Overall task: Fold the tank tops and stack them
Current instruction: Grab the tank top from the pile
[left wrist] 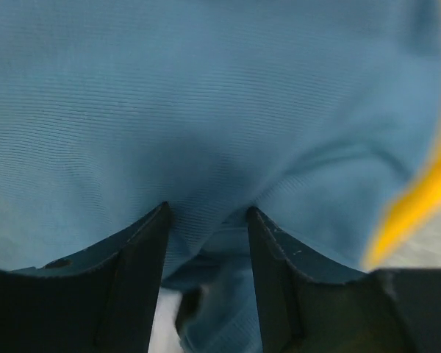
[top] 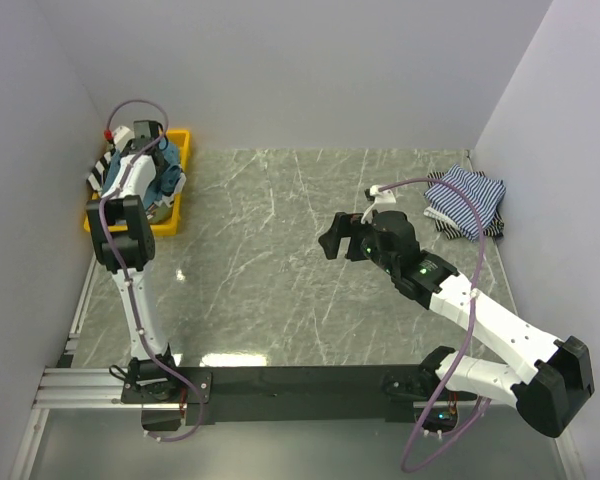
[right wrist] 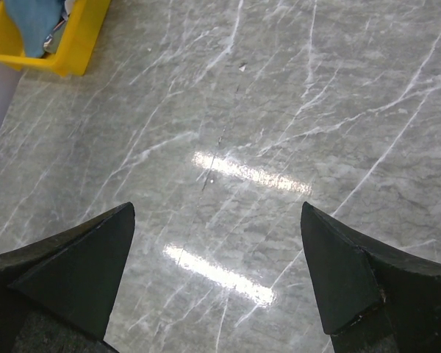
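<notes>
A teal-blue tank top [left wrist: 206, 95] fills the left wrist view. My left gripper [left wrist: 206, 209] presses into it, jaws apart, with a fold of the teal cloth bunched between the fingertips. From above, the left gripper [top: 158, 165] reaches down into the yellow tray [top: 176, 222], where the teal tank top [top: 170, 175] lies beside a black-and-white striped one [top: 99, 173]. Thin blue-and-white striped tank tops [top: 468, 198] lie folded in a pile at the back right. My right gripper [top: 332, 240] hovers over mid-table, open and empty [right wrist: 215, 207].
The yellow tray [right wrist: 72, 45] stands in the back left corner against the left wall. White walls close in the marble table [top: 270, 260] on the left, back and right. The right arm's purple cable [top: 450, 190] arcs over the striped pile.
</notes>
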`<state>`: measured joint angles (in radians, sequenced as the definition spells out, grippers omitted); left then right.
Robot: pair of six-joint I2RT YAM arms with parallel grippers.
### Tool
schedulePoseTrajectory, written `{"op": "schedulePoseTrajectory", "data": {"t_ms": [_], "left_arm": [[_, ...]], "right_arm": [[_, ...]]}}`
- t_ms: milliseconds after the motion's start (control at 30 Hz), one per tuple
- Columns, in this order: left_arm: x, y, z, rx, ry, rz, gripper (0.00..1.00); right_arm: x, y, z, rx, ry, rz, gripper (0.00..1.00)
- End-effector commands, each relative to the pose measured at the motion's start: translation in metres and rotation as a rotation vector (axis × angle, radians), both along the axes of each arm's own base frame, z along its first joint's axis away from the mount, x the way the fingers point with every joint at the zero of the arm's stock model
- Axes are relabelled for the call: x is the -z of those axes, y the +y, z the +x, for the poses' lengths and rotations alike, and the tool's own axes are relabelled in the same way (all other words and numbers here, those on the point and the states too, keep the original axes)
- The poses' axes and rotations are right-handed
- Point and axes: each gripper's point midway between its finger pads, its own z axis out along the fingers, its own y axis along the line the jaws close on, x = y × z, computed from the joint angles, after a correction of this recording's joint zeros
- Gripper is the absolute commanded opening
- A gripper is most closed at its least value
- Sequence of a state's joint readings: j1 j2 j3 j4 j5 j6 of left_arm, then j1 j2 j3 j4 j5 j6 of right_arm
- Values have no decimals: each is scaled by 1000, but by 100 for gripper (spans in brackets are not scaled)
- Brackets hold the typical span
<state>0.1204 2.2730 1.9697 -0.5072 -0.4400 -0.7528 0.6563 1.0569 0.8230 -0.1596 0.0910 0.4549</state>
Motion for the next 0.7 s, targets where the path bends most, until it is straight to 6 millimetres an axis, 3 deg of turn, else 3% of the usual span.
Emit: {"op": "schedulePoseTrajectory", "data": {"t_ms": [0, 100, 300, 433, 667], "left_arm": [[-8, 15, 0, -43, 5, 38, 52], [-4, 16, 1, -48, 6, 43, 45], [-27, 18, 4, -51, -43, 58, 21], [-66, 20, 6, -44, -118, 80, 1], [-136, 17, 2, -2, -260, 120, 1]], "right_arm": [[-4, 1, 0, -16, -12, 12, 100], [-2, 1, -1, -14, -10, 10, 100], [-7, -1, -2, -9, -23, 16, 100], [-7, -2, -2, -8, -23, 13, 100], [-7, -9, 3, 33, -35, -6, 100]]}}
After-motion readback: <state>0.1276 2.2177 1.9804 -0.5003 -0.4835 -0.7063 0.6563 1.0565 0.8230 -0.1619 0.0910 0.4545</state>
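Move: The blue tank top lies in the yellow bin under the left hand, its middle roughly 5 cm back and 4 cm below, about level left-right, with a raised fold right beneath the fingertips. The striped tank top lies about 10 cm left and 4 cm back, some 5 cm lower; the yellow bin's middle is about 8 cm back and 8 cm down. From the idle right hand, the blue tank top is roughly 53 cm left, 25 cm ahead and 15 cm below. The left hand, its fingers half open and angled forward-left and down, sinks about 2.5 cm into the blue tank top, then all but halts and draws its fingers fully together, drifting about a centimetre left, to pinch a fold. Keeping the pinch, the left hand rises from the bin, slowly and then faster, some 6 cm above its lowest point, with little turn of the wrist. ##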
